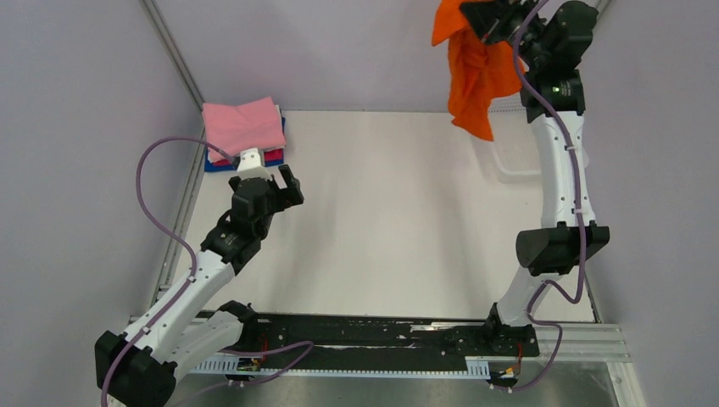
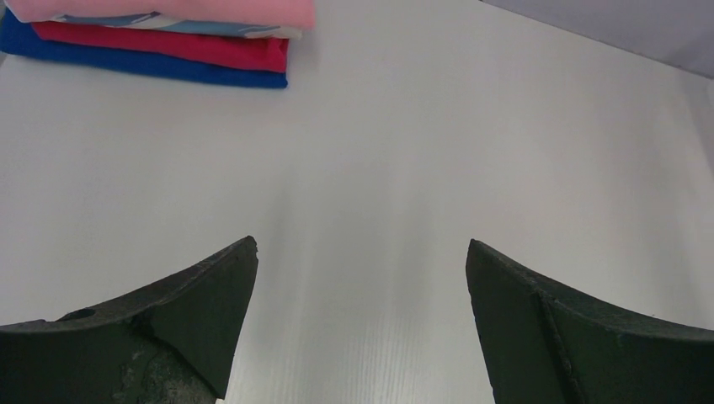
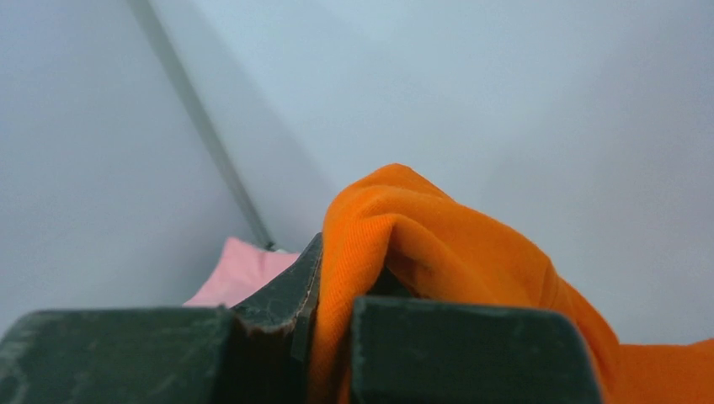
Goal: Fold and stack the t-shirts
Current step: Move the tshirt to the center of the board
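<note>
A bright orange t-shirt [image 1: 475,72] hangs crumpled high above the table's far right, pinched in my right gripper [image 1: 492,19], which is shut on a fold of the cloth [image 3: 404,244]. A stack of folded t-shirts [image 1: 244,131], pink on top with white, magenta and blue below [image 2: 168,46], lies at the far left corner. My left gripper [image 1: 280,185] hovers just in front of that stack, wide open with nothing between its fingers [image 2: 210,286]; only bare table shows between them.
A white mesh basket [image 1: 517,144] stands at the far right edge behind the right arm. A metal frame post [image 1: 174,51] runs up the back left corner. Grey walls close in both sides. A black rail [image 1: 381,335] crosses the near edge.
</note>
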`<state>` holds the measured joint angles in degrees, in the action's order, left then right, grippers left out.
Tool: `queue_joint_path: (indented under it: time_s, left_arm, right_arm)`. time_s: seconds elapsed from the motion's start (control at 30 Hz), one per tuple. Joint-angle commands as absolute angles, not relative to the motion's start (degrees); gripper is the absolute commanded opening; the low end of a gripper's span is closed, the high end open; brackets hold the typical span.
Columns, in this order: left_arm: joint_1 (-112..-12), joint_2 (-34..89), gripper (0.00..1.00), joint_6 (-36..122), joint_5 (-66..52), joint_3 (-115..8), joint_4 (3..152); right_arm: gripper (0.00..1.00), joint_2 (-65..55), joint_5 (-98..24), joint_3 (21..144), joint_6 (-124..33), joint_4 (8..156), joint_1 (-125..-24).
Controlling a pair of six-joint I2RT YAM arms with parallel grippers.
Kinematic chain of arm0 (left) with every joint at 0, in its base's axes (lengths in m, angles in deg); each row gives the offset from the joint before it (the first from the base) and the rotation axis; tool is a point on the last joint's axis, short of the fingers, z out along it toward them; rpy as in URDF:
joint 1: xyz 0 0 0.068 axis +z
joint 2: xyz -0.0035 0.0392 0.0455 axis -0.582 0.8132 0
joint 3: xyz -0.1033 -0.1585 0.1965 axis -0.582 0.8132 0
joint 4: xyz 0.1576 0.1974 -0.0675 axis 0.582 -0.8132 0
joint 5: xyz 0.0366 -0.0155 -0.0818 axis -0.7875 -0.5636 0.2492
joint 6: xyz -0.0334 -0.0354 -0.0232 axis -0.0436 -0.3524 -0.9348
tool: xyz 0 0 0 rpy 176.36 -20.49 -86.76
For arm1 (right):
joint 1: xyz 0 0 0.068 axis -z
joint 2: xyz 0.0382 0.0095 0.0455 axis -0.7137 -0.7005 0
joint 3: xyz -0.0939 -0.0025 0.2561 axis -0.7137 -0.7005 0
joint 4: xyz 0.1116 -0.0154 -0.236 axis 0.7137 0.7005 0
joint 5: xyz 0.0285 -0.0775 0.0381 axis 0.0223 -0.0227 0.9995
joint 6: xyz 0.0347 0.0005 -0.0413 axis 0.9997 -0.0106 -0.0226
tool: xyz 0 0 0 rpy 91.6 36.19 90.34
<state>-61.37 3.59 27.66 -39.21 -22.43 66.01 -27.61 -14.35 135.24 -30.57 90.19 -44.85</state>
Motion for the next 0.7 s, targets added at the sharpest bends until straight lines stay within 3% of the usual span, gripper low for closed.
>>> queue_joint_path:
  time_s: [0.0, 0.23, 0.37, 0.5, 0.57, 0.67]
  left_arm:
    - [-61.34, 1.23, 1.0, 25.46, -41.92, -21.8, 66.49]
    - [-61.34, -3.02, 1.0, 20.66, -46.72, -22.33, 60.84]
    - [-61.34, -5.97, 1.0, 19.0, -47.46, -21.12, 60.76]
    - [-61.34, -6.24, 1.0, 18.7, -46.48, -20.34, 61.59]
    - [-61.34, -5.4, 1.0, 18.33, -46.1, -20.54, 61.28]
    - [-61.34, -3.03, 1.0, 17.7, -45.44, -20.95, 61.29]
  right_arm:
    - [0.0, -23.41, -7.7, 137.73, -30.27, 86.29, -52.13]
    - [0.0, -14.97, -4.11, 122.83, -31.39, 84.49, -61.38]
    - [0.0, -7.72, -7.45, 105.24, -30.37, 82.65, -61.93]
    - [0.08, 0.55, -19.67, 82.46, -29.14, 83.09, -61.18]
    - [0.16, 4.17, -26.5, 70.62, -25.2, 83.53, -59.2]
    - [0.45, 8.23, -32.16, 56.33, -19.27, 84.12, -53.42]
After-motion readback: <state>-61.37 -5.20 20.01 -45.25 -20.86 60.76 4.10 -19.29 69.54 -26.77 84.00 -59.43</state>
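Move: Your right gripper holds the orange t-shirt high up. The center of the board lies about 26 cm to its left, 17 cm back and some 54 cm below. The basket stands 9 cm ahead, 18 cm to the right and 50 cm down; the folded stack is about 70 cm to the left, 6 cm farther out and 50 cm down. From the left gripper, the board's center is about 29 cm to the right, 2 cm ahead and 21 cm below. Swing the right gripper left and back, about 15 cm left, trailing the held orange t-shirt away from the basket towards the board's center. Then sink it fast by some 25 cm, tipping the fingers down and drifting back to the right, and start to part the fingers at the end. Ease the open left gripper a few centimetres back and left. ##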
